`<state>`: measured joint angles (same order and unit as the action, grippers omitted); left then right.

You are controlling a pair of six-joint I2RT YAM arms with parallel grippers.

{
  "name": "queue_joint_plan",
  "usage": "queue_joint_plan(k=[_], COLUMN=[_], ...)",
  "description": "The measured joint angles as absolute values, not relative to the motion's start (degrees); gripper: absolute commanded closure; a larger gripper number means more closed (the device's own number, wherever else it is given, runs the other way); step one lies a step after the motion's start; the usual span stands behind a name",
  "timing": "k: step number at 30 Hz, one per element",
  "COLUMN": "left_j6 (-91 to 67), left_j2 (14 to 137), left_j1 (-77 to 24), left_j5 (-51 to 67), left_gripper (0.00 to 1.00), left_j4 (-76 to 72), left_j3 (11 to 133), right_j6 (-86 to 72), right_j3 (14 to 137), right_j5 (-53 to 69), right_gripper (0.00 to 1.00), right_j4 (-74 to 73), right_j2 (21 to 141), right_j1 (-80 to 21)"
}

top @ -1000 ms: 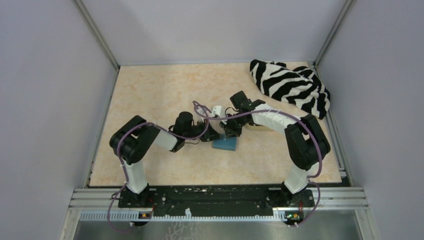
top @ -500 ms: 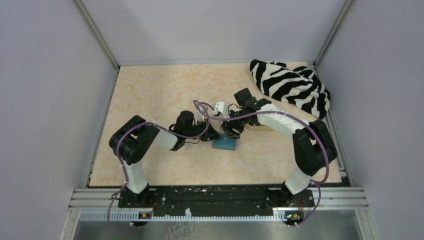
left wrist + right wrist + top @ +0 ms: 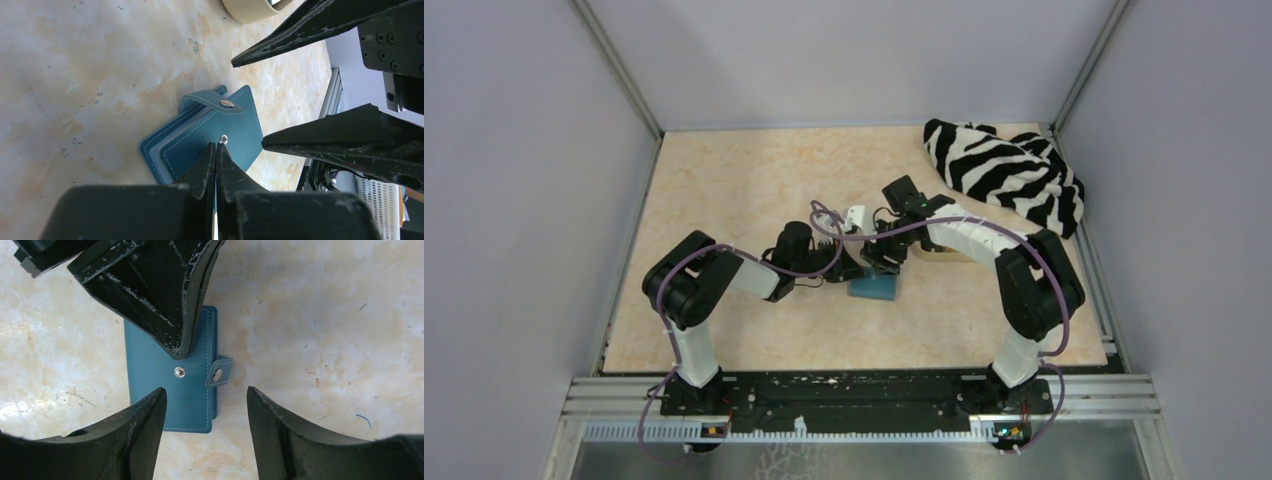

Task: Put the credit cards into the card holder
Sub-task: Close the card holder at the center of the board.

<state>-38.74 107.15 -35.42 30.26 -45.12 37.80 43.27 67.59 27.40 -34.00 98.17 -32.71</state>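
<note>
The teal card holder (image 3: pixel 874 289) lies flat and folded on the table, with its strap (image 3: pixel 218 372) loose beside the snap stud (image 3: pixel 178 371). My left gripper (image 3: pixel 216 145) is shut, with nothing between its fingers, and its tips rest on the cover of the card holder (image 3: pixel 200 135) just by the stud. My right gripper (image 3: pixel 205 388) hangs open over the strap end of the card holder (image 3: pixel 160 385), one finger above the cover and the other over bare table. In the top view the two grippers, left (image 3: pixel 856 268) and right (image 3: pixel 886 262), nearly meet. No credit cards show.
A tan oval tray (image 3: pixel 250 7) sits just beyond the card holder, mostly hidden under the right arm in the top view. A zebra-striped cloth (image 3: pixel 1004 170) lies heaped at the back right corner. Grey walls close in the table on three sides.
My right gripper has gone from shut to open above the card holder, and its arm swung out and back a little. The left gripper and the card holder have stayed put.
</note>
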Motion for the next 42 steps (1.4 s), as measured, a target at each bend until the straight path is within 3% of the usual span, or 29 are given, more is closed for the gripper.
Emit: queue_joint_plan(k=[15, 24, 42], left_j6=[-38.7, -38.7, -39.0], left_j2=[107.2, 107.2, 107.2], left_j1=[-35.4, -35.4, -35.4], left_j5=[30.3, 30.3, 30.2], left_gripper=[1.0, 1.0, 1.0], left_j4=[-45.3, -45.3, -45.4], left_j3=[37.8, 37.8, 37.7], right_j6=[40.8, 40.3, 38.3], right_j3=[67.6, 68.1, 64.5], right_j5=[26.1, 26.2, 28.3], right_gripper=[0.58, 1.0, 1.0], right_j4=[-29.1, -28.8, -28.7], right_j2=[100.0, 100.0, 96.8], right_j1=[-32.9, -32.9, -33.0])
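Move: The card holder lies closed with its strap sticking up at its far edge. The strap is about 2 cm ahead of the open right fingers and 1 cm to their left, at nearly their height; the snap stud is about 1 cm back and 1 cm left of them. The holder's middle is some 2 cm back and 1 cm left, and the tan tray is roughly 15 cm right and 7 cm ahead. From the left fingertips, the strap is 3 cm ahead and 2 cm right. Forward first, about 2 cm with a slight drift left, the right hand brings its open fingers to the strap and shuts them fully on its snap end. It then draws back some 2 cm, taking the strap end over the cover towards the stud. The left hand stays put, its shut fingertips still resting on the cover beside the stud. ##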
